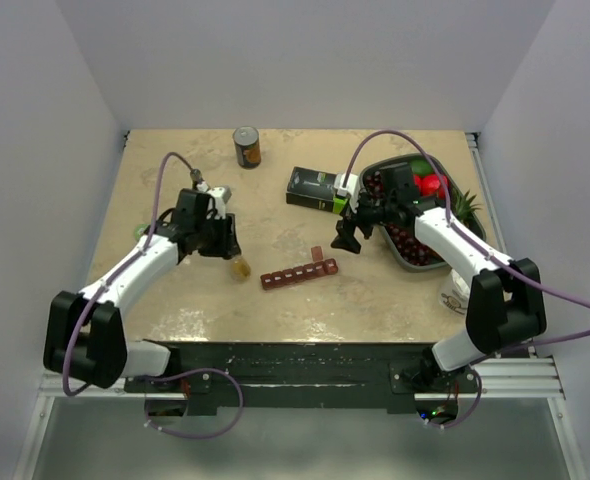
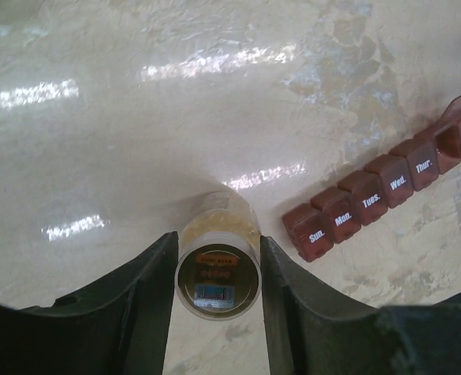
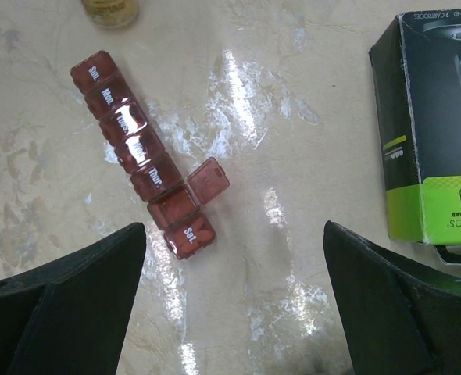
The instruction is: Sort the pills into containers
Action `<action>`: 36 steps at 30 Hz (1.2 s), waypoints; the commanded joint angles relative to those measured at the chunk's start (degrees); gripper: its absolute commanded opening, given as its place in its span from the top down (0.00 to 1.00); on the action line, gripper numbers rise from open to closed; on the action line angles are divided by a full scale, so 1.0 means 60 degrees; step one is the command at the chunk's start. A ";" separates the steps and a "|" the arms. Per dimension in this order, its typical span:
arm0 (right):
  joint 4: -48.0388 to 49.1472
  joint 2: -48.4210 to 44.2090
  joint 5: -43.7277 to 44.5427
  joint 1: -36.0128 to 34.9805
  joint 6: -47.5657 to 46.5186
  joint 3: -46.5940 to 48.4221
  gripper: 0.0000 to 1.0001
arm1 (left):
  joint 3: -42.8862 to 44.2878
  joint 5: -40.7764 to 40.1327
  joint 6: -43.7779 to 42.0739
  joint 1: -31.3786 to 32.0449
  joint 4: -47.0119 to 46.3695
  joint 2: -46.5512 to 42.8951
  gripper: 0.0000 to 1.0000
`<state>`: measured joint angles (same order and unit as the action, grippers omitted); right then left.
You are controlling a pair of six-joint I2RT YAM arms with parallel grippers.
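The containers are a dark red pill organizer [image 1: 298, 272] lying mid-table, with day labels from Sun. to Sat. It also shows in the left wrist view [image 2: 387, 183] and the right wrist view [image 3: 141, 148]. The lid next to Sat. stands open, and the Sat. cell is shut. A small clear pill bottle [image 1: 240, 268] with yellowish contents sits just left of the Sun. end. My left gripper [image 1: 225, 248] is shut on this bottle [image 2: 217, 269], its fingers touching both sides. My right gripper [image 1: 347, 240] is wide open and empty above bare table right of the Sat. end [image 3: 234, 234].
A black-and-green box [image 1: 315, 188] lies behind the organizer and shows at the right of the right wrist view [image 3: 437, 117]. A grey fruit tray [image 1: 400, 250] stands at the right under my right arm. A dark can [image 1: 247, 146] stands at the back.
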<state>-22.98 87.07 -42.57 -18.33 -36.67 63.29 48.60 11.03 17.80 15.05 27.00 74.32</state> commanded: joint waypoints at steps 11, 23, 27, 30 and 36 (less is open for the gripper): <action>-0.0125 0.0254 -0.0025 -0.0197 -0.0466 -0.0074 0.02 | 0.2125 -0.1587 -0.1297 0.1461 0.0143 0.1851 0.84; -0.0330 0.0357 -0.0171 -0.0358 -0.0920 -0.0103 0.02 | 0.1891 -0.1720 -0.1385 0.1696 -0.0442 0.1150 0.25; -0.0432 0.0357 -0.0288 -0.0461 -0.1169 -0.0147 0.01 | 0.1394 -0.1779 -0.1414 0.1682 -0.0940 0.0402 0.19; -0.0520 0.0342 -0.0405 -0.0534 -0.1389 -0.0191 0.01 | 0.0839 -0.1809 -0.1473 0.1667 -0.1511 -0.0388 0.14; -0.0462 0.0269 -0.0143 -0.1030 -0.1653 -0.0264 0.01 | -0.0085 -0.1458 -0.1502 0.1404 -0.2464 -0.1825 0.06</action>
<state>-26.13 88.92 -43.07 -22.20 -44.29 62.28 51.03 0.97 9.80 24.73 18.92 67.51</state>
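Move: My left hand already holds the pill bottle; the bare spot for it is about 3 cm ahead, 4 cm right and 6 cm below. From that hand the middle of the pill organizer lies some 17 cm right and 1 cm ahead, and the green bottle 17 cm ahead and 5 cm left. From my open right hand the organizer's middle is about 10 cm left, 3 cm back and 10 cm below, and the black-and-green box 18 cm ahead and 5 cm left. I carry the bottle right and forward, about 5 cm, to the bare table beside the organizer's Sunday end, turning my left wrist to straighten it. There I spread the fingers, let go and lift about 7 cm clear, tipping the fingertips some 20 degrees up and forward. Meanwhile my right hand, still open, eases down, back and a little left, about 4 cm in all, towards the organizer. ##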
